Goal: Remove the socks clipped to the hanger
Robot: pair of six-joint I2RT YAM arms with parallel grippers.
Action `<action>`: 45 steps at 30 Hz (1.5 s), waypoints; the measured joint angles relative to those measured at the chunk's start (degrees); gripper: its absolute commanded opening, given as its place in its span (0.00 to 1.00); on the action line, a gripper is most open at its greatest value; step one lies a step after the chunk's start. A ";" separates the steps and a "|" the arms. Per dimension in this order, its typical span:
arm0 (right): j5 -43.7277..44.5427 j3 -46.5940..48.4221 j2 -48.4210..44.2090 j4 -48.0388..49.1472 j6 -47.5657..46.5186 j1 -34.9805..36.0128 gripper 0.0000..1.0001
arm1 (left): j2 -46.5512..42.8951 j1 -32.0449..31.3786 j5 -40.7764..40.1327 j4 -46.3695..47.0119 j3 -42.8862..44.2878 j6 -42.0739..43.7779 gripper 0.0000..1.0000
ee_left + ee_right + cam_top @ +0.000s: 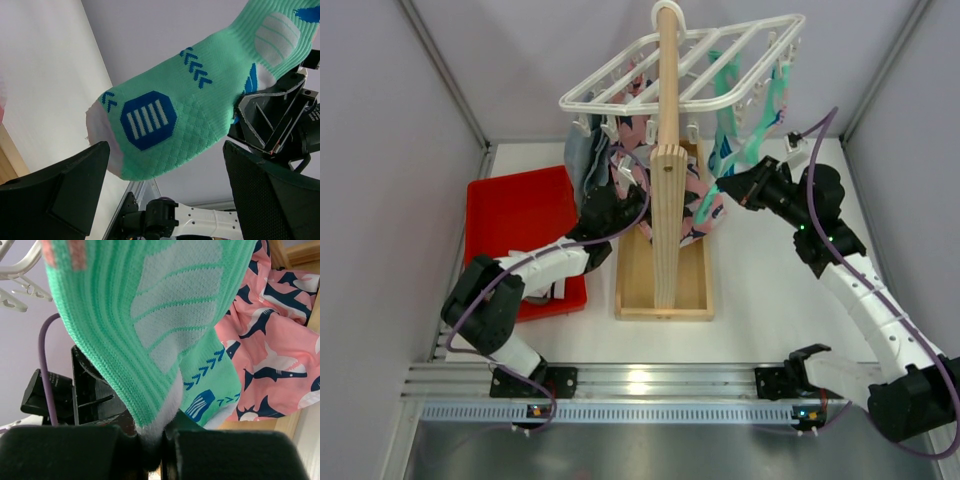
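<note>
The white grid hanger (690, 65) hangs at the top of the wooden post. A teal-green sock (732, 135) with blue marks hangs from clips on its right side. My right gripper (722, 189) is shut on the sock's white heel edge; in the right wrist view the sock (150, 315) is pinched between the fingertips (152, 452). My left gripper (620, 200) is under the hanger, reaching behind the post. It is open and empty (167, 200), with the sock's toe end (165, 120) just above the gap between its fingers (60, 192).
The tall wooden post (667, 150) stands in a wooden box base (665, 285) between the arms. A pink cloth with navy print (270, 340) hangs behind the sock. A blue-grey cloth (582, 160) hangs at the left. A red tray (515, 215) lies at the left.
</note>
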 measured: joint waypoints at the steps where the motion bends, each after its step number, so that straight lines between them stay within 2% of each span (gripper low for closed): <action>1: 0.00 0.00 -0.02 0.00 0.24 0.00 0.00 | 0.46 0.00 0.26 0.33 0.13 -0.33 0.98; 7: 0.02 0.04 -0.02 -0.07 1.29 0.00 0.00 | 1.09 -1.27 0.28 1.64 1.09 3.08 0.98; 17: 0.00 0.20 0.00 -0.13 2.27 0.02 0.00 | 1.33 -6.36 -3.89 0.83 2.40 16.06 0.99; 19: 0.02 0.28 0.00 -0.13 2.27 0.13 0.00 | 1.49 -7.50 -6.69 -0.98 3.69 19.82 0.95; 21: 0.07 0.57 0.00 -0.17 2.29 0.37 0.00 | 1.49 -8.48 -9.64 -2.97 4.68 23.19 0.84; 22: 0.07 0.70 -0.02 -0.35 2.27 0.48 0.00 | 1.49 -9.03 -11.76 -4.00 5.11 24.87 0.68; 24: 0.24 1.01 -0.02 -0.87 2.23 0.68 0.00 | 1.49 -10.03 -15.72 -5.73 5.55 28.06 0.43; 25: 0.42 1.20 -0.02 -1.38 2.21 0.74 0.00 | 1.49 -10.54 -18.05 -6.43 5.62 29.53 0.17; 27: 0.83 1.27 -0.02 -1.84 2.01 0.92 0.00 | 1.51 -11.21 -21.88 -7.39 5.66 32.06 0.01; 30: 2.01 1.70 -0.02 -3.91 1.22 1.46 0.04 | 1.66 -12.28 -26.71 -8.28 5.99 35.69 0.00; 31: 2.62 2.12 -0.02 -4.83 0.87 1.64 0.12 | 1.70 -12.68 -28.04 -8.57 6.19 36.70 0.00; 33: 3.63 3.02 -0.07 -6.45 -0.11 1.90 0.23 | 1.70 -13.51 -30.14 -9.05 6.58 38.49 0.00; 34: 4.44 3.58 -0.22 -7.48 -0.92 2.01 0.35 | 1.70 -13.92 -31.10 -9.25 6.69 39.39 0.00; 37: 7.82 6.75 -0.66 -12.02 -3.89 2.12 0.53 | 1.70 -14.60 -32.61 -9.66 6.78 41.24 0.00; 39: 10.40 9.94 -0.66 -15.19 -6.19 2.14 0.61 | 1.70 -14.60 -33.07 -9.88 6.80 41.94 0.00; 41: 14.40 14.93 -0.83 -19.58 -9.38 2.16 0.61 | 1.70 -14.60 -33.35 -10.14 6.80 42.58 0.00; 45: 20.44 31.36 3.82 -28.22 -15.15 1.64 0.61 | 1.70 -14.60 -33.90 -10.73 6.80 43.10 0.00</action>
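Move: The hanging teal sock's toe end lies about 6 cm right of the open left hand and 2 cm ahead, near its height. The wooden post is some 8 cm back of this hand. The right hand still pinches that sock; the toe lies roughly 5 cm left, 3 cm back and 3 cm below it. Another teal sock hangs about 8 cm ahead of the right hand. Left hand eases about 4 cm right, pitches up and pinches the sock's toe; right opens, rising 9 cm rightward. ##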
